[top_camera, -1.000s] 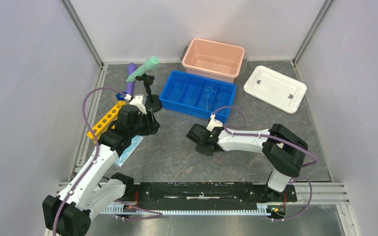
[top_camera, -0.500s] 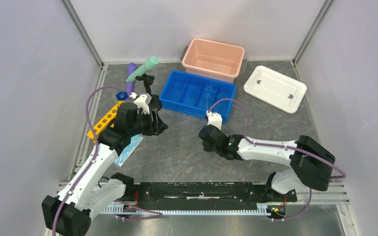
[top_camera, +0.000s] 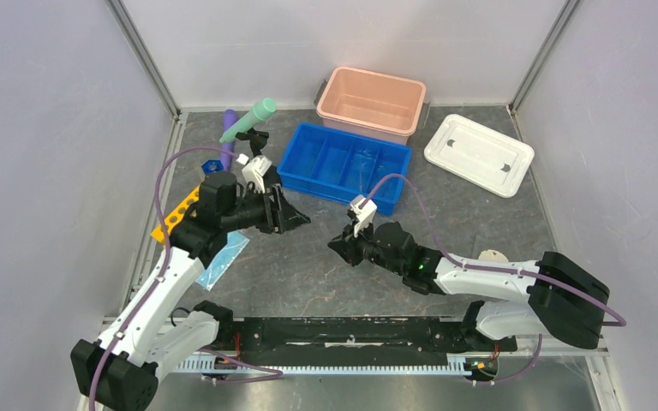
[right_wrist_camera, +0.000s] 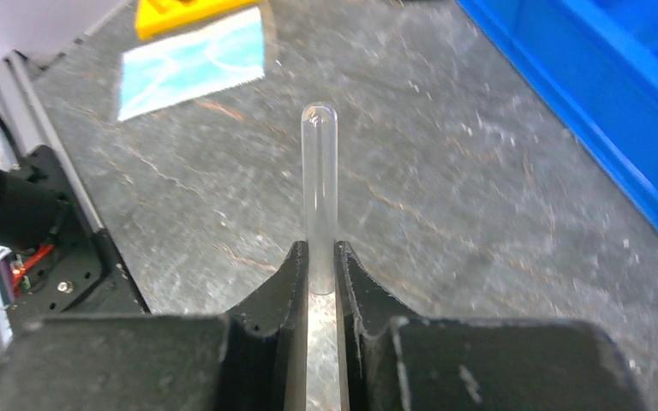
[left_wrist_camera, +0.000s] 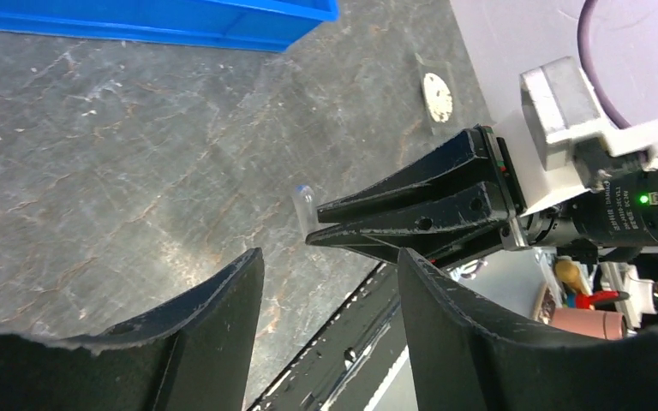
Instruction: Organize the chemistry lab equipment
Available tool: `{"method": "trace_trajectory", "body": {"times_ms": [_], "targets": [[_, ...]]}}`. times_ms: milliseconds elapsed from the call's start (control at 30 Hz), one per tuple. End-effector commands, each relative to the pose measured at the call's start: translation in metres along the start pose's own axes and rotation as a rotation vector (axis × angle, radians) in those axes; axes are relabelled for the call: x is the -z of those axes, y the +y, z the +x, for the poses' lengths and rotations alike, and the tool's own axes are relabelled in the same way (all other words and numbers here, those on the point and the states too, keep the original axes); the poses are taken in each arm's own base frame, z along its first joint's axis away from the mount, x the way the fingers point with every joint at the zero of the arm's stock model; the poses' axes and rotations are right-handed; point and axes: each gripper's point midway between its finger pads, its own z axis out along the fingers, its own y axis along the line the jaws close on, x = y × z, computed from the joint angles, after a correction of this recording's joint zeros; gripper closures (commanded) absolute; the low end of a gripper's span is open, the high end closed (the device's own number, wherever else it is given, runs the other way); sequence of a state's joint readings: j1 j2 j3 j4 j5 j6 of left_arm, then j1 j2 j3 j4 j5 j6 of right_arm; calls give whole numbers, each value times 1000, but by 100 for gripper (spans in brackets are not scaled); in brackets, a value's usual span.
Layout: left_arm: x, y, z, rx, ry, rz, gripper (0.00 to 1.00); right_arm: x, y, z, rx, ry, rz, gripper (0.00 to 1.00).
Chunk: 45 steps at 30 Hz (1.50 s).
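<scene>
My right gripper (right_wrist_camera: 320, 259) is shut on a thin clear glass tube (right_wrist_camera: 319, 184), which sticks out past the fingertips above the grey table. In the top view the right gripper (top_camera: 339, 245) points left toward my left gripper (top_camera: 298, 217). The left gripper (left_wrist_camera: 329, 257) is open and empty, and its wrist view shows the tube's rounded tip (left_wrist_camera: 304, 204) just beyond its fingers. Behind the left arm lie the yellow tube rack (top_camera: 176, 214) and light-blue mask (top_camera: 223, 257). Mint-green tube (top_camera: 249, 119), purple tube (top_camera: 228, 137), black clamp stand (top_camera: 258, 142) and blue funnel (top_camera: 212, 164) sit at the back left.
A blue divided tray (top_camera: 347, 163) stands at the back centre, close to both grippers. Behind it is a pink bin (top_camera: 370, 103), and its white lid (top_camera: 478, 154) lies at the back right. Metal frame posts and grey walls bound the table.
The right arm has risen and turned its gripper leftward with the tube. The left gripper has moved right toward it and opened wider.
</scene>
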<state>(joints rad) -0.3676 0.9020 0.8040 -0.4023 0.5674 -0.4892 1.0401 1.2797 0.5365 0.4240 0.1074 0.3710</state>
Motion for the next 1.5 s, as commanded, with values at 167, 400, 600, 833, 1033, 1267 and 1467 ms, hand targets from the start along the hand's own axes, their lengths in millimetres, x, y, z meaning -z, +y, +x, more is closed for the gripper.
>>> {"method": "trace_trajectory", "body": {"times_ms": [167,400,600,833,1033,1267,1467], "targets": [[-7,-29,-4,68,61,140,35,2,45,-66,82,-237,-209,85],[-11,-25,-4,78,66,124,37,-1,55,-68,90,-235,-252,85],[-18,-21,-1,102,97,122,48,-2,57,-67,93,-228,-256,85],[-21,-20,1,115,121,131,66,-2,56,-65,95,-221,-249,85],[-24,-16,2,119,128,113,79,-5,55,-60,95,-205,-245,81],[-19,-4,-6,76,93,10,84,-3,50,-57,91,-195,-221,60],[4,39,-30,-23,-21,-304,84,11,43,-58,83,-222,-197,37]]}}
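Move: Between the right fingertips the test tube already stands up, held near its lower end. Its middle is about 5 cm to the right of the open left hand, level with it forward and 6 cm below; the black stand is some 13 cm ahead and 8 cm left of that hand. From the right hand, the left gripper is roughly 6 cm left, 1 cm ahead and 9 cm above, and the blue tray 17 cm ahead, 2 cm right and 10 cm below. Lifting the test tube about 4 cm and carrying it 3 cm left, the right hand brings it to the left gripper, then holds nearly still. The left hand eases some 2 cm right and down, tipping its fingers down about 10 degrees, and pinches the tube's upper part; the right fingers then open, and the left draws off forward and left. ##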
